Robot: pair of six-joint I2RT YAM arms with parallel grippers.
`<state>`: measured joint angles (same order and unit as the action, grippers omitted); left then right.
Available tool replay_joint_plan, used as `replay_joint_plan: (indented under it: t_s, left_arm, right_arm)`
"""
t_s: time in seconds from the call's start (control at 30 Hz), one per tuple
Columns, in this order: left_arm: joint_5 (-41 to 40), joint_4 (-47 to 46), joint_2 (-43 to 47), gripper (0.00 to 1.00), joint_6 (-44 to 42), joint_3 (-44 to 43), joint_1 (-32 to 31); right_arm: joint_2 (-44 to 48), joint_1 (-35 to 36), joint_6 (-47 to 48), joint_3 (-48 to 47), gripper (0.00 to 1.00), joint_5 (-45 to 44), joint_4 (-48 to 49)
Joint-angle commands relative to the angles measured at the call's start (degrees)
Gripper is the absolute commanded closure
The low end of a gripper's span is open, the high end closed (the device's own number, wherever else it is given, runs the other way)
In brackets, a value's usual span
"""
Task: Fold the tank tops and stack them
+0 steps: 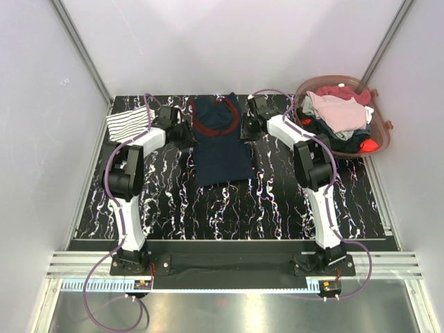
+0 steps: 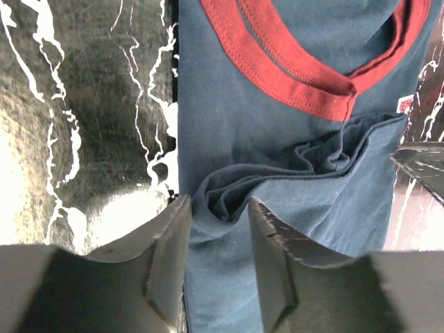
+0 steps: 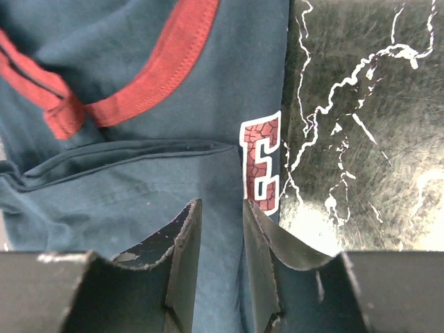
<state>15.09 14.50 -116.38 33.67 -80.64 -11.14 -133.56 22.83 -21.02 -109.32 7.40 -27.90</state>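
The navy tank top (image 1: pixel 220 142) with dark red trim lies partly folded at the back middle of the table. My left gripper (image 1: pixel 189 135) is at its left edge. In the left wrist view, the half-closed jaws of this gripper (image 2: pixel 218 205) straddle a bunched fold of the navy top (image 2: pixel 277 139), with a gap still between them. My right gripper (image 1: pixel 248 127) is at the top's right edge. The narrow-set jaws of the right gripper (image 3: pixel 222 205) stand over flat navy cloth (image 3: pixel 139 180) beside a red printed letter (image 3: pixel 261 163). The striped tank top (image 1: pixel 129 123) lies folded at the back left.
A pinkish basket (image 1: pixel 383 142) heaped with other clothes stands at the back right corner. The black marbled table (image 1: pixel 277 194) is walled by white panels on three sides. Purple cables loop near both arms.
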Motion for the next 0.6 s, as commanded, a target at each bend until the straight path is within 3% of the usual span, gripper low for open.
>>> replay_joint_plan:
  t_s: [0.0,0.1,0.2,0.27,0.33,0.4,0.57]
  left_arm:
    - [-0.5,-1.3,-0.5,0.61,-1.0,-3.0,0.1]
    - [0.0,-1.2,-1.2,0.66,-0.9,-3.6,0.1]
    - [0.6,-1.1,-1.6,0.81,-1.1,-4.3,0.1]
    - [0.6,-1.0,-1.2,0.94,-1.3,-4.2,0.1]
    - [0.0,-0.9,-0.6,1.0,-1.6,-3.9,0.1]
    - [-0.2,-0.9,0.2,1.0,-1.9,-3.7,0.0]
    - [-0.8,0.0,1.9,1.0,-2.7,-3.7,-0.3]
  right_arm:
    - [-1.4,-0.2,0.4,-3.0,0.63,0.6,-1.5]
    - [-2.4,-0.2,0.4,-3.4,0.69,0.7,-1.6]
    - [-2.6,-0.2,0.4,-3.4,0.85,1.5,-1.1]
    - [-1.5,-0.2,0.4,-2.4,0.89,1.0,-0.3]
    - [-0.2,-0.2,1.0,-2.0,0.94,0.4,0.1]
    - [0.7,-0.2,1.1,-1.0,1.0,-0.2,0.7]
    - [5.0,-0.2,1.3,2.4,1.0,-0.7,3.6]
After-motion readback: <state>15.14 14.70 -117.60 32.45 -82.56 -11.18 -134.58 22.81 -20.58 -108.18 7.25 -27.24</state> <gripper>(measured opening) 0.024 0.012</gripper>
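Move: The blue tank top lies between my hands. The left corner of its folded-over upper layer is just between my open left fingers, about 1 cm ahead and 1 cm below; the bottom of the red neckline is some 9 cm to the right and 5 cm ahead, the striped stack roughly 23 cm left and 8 cm ahead. The layer's right corner lies about 1 cm ahead of my right hand and 2 cm below, with the number patch 2 cm ahead and 2 cm right. With my right hand I sink about 2 cm, straight down onto the right corner of the folded-over edge, and shut the fingers on the cloth from partly open. Meanwhile my left hand eases barely 1 cm forward, staying low, and closes fully to pinch the left corner. ##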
